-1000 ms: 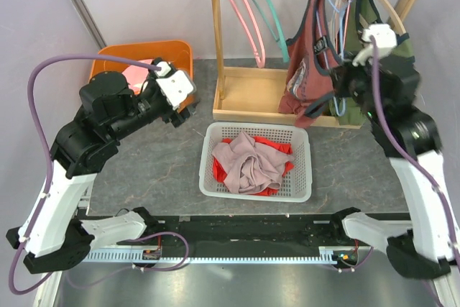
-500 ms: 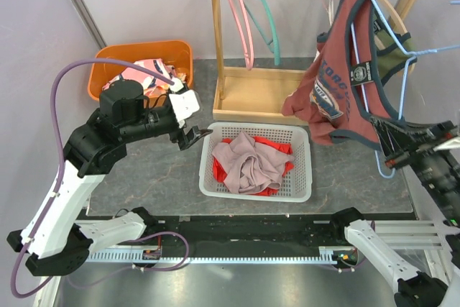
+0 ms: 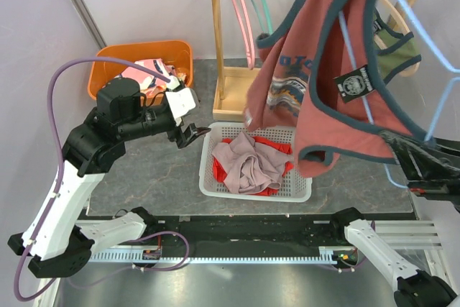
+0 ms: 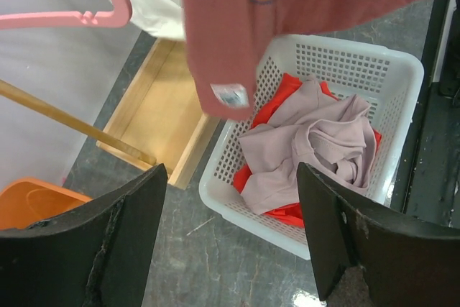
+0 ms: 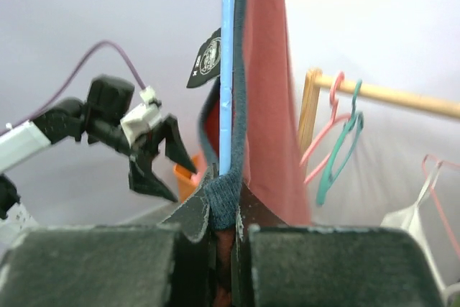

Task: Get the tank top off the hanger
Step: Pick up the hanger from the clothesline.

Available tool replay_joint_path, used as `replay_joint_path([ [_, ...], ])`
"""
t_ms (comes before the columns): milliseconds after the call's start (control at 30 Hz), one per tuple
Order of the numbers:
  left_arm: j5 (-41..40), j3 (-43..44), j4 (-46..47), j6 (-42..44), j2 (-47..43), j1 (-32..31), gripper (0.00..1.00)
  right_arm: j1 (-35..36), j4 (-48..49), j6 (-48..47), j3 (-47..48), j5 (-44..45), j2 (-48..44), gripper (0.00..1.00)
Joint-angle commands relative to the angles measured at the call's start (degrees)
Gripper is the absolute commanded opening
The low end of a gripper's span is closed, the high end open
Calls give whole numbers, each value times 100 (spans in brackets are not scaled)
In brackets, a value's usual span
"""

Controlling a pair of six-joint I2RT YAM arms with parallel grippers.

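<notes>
The tank top (image 3: 309, 62) is dark red with teal trim and hangs on a light blue hanger (image 3: 435, 98), raised high over the basket. My right gripper (image 3: 397, 145) is at the right, on the garment's trim. In the right wrist view this gripper (image 5: 228, 199) is shut on the tank top's teal trim (image 5: 231, 190) and the hanger wire (image 5: 228, 70). My left gripper (image 3: 195, 134) is open and empty just left of the basket. In the left wrist view its fingers (image 4: 129, 235) are wide apart, with the tank top's hem (image 4: 230, 41) hanging above them.
A white basket (image 3: 213, 186) of pale pink and red clothes sits mid-table. An orange bin (image 3: 108, 62) with clothes is at the back left. The wooden rack (image 3: 248, 95) holds pink and teal hangers (image 3: 248, 5) and an olive garment (image 3: 397, 52).
My right gripper has pulled the hanger and tank top off the rack, up and toward the near right. My left arm has lowered slightly near the basket's left edge.
</notes>
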Motion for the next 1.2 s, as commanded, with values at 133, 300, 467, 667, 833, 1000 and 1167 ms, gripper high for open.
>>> replay_joint_path([
  [133, 304, 115, 61, -224, -128, 151, 79, -11, 1961, 423, 854, -253, 338, 0],
  [300, 392, 106, 69, -250, -145, 230, 78, -64, 1831, 549, 846, -518, 418, 0],
  [467, 401, 106, 61, -250, -163, 257, 77, -134, 1690, 522, 441, -421, 277, 0],
  [667, 471, 62, 61, -277, -181, 309, 77, -161, 1725, 557, 739, -289, 522, 0],
  [833, 559, 80, 70, -312, -189, 336, 77, -187, 1804, 636, 1186, -272, 996, 0],
  [1000, 612, 141, 78, -321, -198, 345, 76, -388, 2216, 680, 1311, -228, 1339, 0],
  [1167, 656, 185, 78, -338, -198, 353, 76, -503, 2489, 689, 1311, -114, 1683, 0],
])
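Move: My right hand already holds the blue hanger with the tank top on it. The cloth's middle is about 11 cm ahead of that hand and 8 cm to its left, roughly level. The white basket is some 15 cm ahead, 16 cm left and 57 cm below; the pink hanger on the rail is about 36 cm ahead, 20 cm left and 12 cm lower. From my idle left hand, the tank top lies about 21 cm right, 5 cm back and 15 cm higher. Keeping the blue hanger and the tank top's dark edging pinched, I draw my right hand back about 7 cm while raising it, then bring it forward again and carry on up, ending some 10 cm higher and barely farther out. The wrist tips the fingers upward by about 15 degrees. ##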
